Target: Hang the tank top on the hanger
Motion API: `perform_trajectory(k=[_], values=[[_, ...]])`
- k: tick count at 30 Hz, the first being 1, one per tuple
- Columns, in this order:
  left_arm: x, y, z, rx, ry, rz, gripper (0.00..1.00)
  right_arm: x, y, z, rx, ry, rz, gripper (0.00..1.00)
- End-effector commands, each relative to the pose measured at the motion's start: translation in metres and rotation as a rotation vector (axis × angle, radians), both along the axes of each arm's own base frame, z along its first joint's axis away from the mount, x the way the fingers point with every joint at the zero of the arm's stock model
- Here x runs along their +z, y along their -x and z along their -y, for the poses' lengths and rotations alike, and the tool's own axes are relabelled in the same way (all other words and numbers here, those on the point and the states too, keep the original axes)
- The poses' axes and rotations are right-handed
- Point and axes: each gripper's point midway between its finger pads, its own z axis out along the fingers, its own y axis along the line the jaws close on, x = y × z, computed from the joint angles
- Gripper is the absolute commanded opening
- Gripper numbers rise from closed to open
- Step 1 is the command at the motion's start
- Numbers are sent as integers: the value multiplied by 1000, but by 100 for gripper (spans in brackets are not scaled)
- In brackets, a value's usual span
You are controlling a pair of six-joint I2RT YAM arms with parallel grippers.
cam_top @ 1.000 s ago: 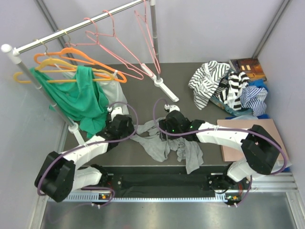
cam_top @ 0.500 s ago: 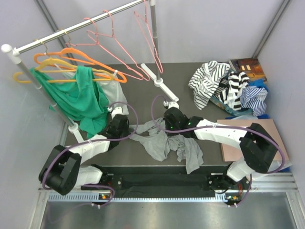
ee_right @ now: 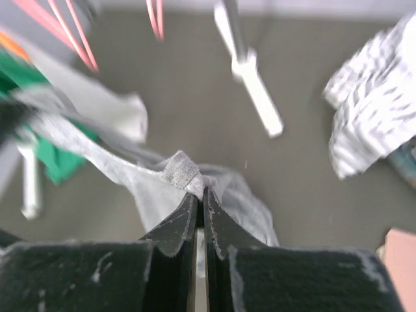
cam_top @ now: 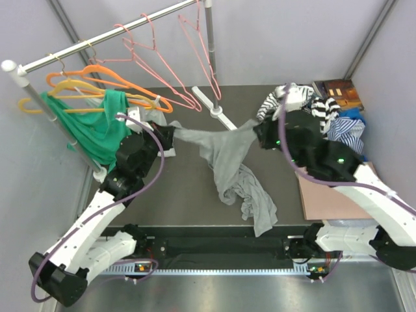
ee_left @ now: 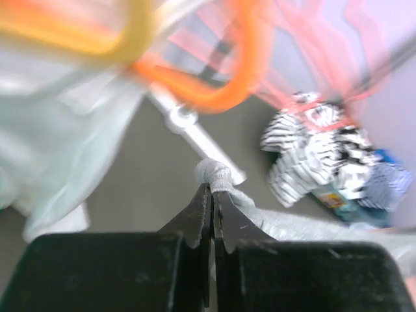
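Note:
The grey tank top point(cam_top: 224, 156) hangs stretched between my two grippers above the table, its lower part trailing down to the near edge. My left gripper point(cam_top: 170, 134) is shut on one strap point(ee_left: 214, 174). My right gripper point(cam_top: 257, 128) is shut on the other strap point(ee_right: 182, 170). Several thin pink wire hangers point(cam_top: 162, 62) hang on the rail point(cam_top: 104, 39) at the back, beyond and above the held top. They show blurred in the left wrist view point(ee_left: 312, 45) and at the top of the right wrist view point(ee_right: 65, 26).
Orange and yellow hangers point(cam_top: 97, 81) carry a green garment point(cam_top: 104, 133) and a pale one at the left, close to my left arm. The rack's foot point(cam_top: 218, 114) lies behind the top. A striped clothes pile point(cam_top: 305, 117), a book point(cam_top: 338, 91) and a brown board point(cam_top: 338, 195) are at the right.
Both grippers have lifted the tank top off the table and moved apart, left going left and up, right going right and back, stretching the top between them.

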Motion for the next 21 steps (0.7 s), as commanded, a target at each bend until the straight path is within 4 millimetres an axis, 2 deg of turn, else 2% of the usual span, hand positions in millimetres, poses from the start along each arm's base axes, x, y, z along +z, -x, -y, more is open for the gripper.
perform_trajectory(k=[1,2,3,4,5,6,7,9,10,11,12,13,14,16,17,18,19,20,21], values=[[66,10,30,-130,13,108,0,73,4,49,-99,10,152,0],[75,15,41,-165,14,122,0,98,7,53,-103,-30,196,0],[101,17,47,-179,28,165,0,110,7,56,-102,-25,225,0],[113,20,51,-196,8,194,0,122,8,59,-102,-33,247,0],[123,23,64,-228,4,211,0,146,9,61,-104,-62,286,0],[136,24,69,-239,0,236,0,158,9,63,-99,-51,315,0],[170,30,72,-253,5,304,0,185,13,69,-103,-90,363,0],[186,22,81,-257,-15,323,0,201,7,65,-101,-66,401,0],[220,25,75,-242,-10,391,0,228,11,71,-107,-109,450,0],[224,16,80,-232,-26,398,0,231,3,61,-103,-89,456,0],[240,15,79,-221,-24,432,0,241,1,61,-100,-75,483,0],[253,14,78,-211,-43,468,0,264,6,67,-106,-115,533,0],[282,15,78,-205,-29,523,0,267,-1,61,-99,-67,562,0],[307,15,81,-211,-53,589,0,291,-4,60,-111,-87,647,0],[335,17,80,-203,-37,650,0,298,-6,64,-128,-50,687,0],[348,17,81,-197,-35,686,0,306,-7,69,-156,-52,716,0],[363,20,80,-193,-55,733,0,324,-5,84,-218,-88,759,0],[364,9,94,-213,-80,745,0,331,-7,91,-250,-59,788,0],[395,23,84,-204,-57,821,0,345,-4,101,-285,-89,832,0]])
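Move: Each closed hand already holds an upper corner of the grey tank top, its middle about 17 cm right, 9 back and 18 below the left hand. The end pink hanger is roughly 17 cm ahead, 9 right and 28 above the left hand; from the right, 23 ahead, 14 left and 24 above. The orange hanger's middle lies some 8 cm ahead, 14 left and 20 above the left hand. Both hands keep pinching and hoist the tank top about 30 cm, veering right, fingertips tipping up some 35 degrees. ##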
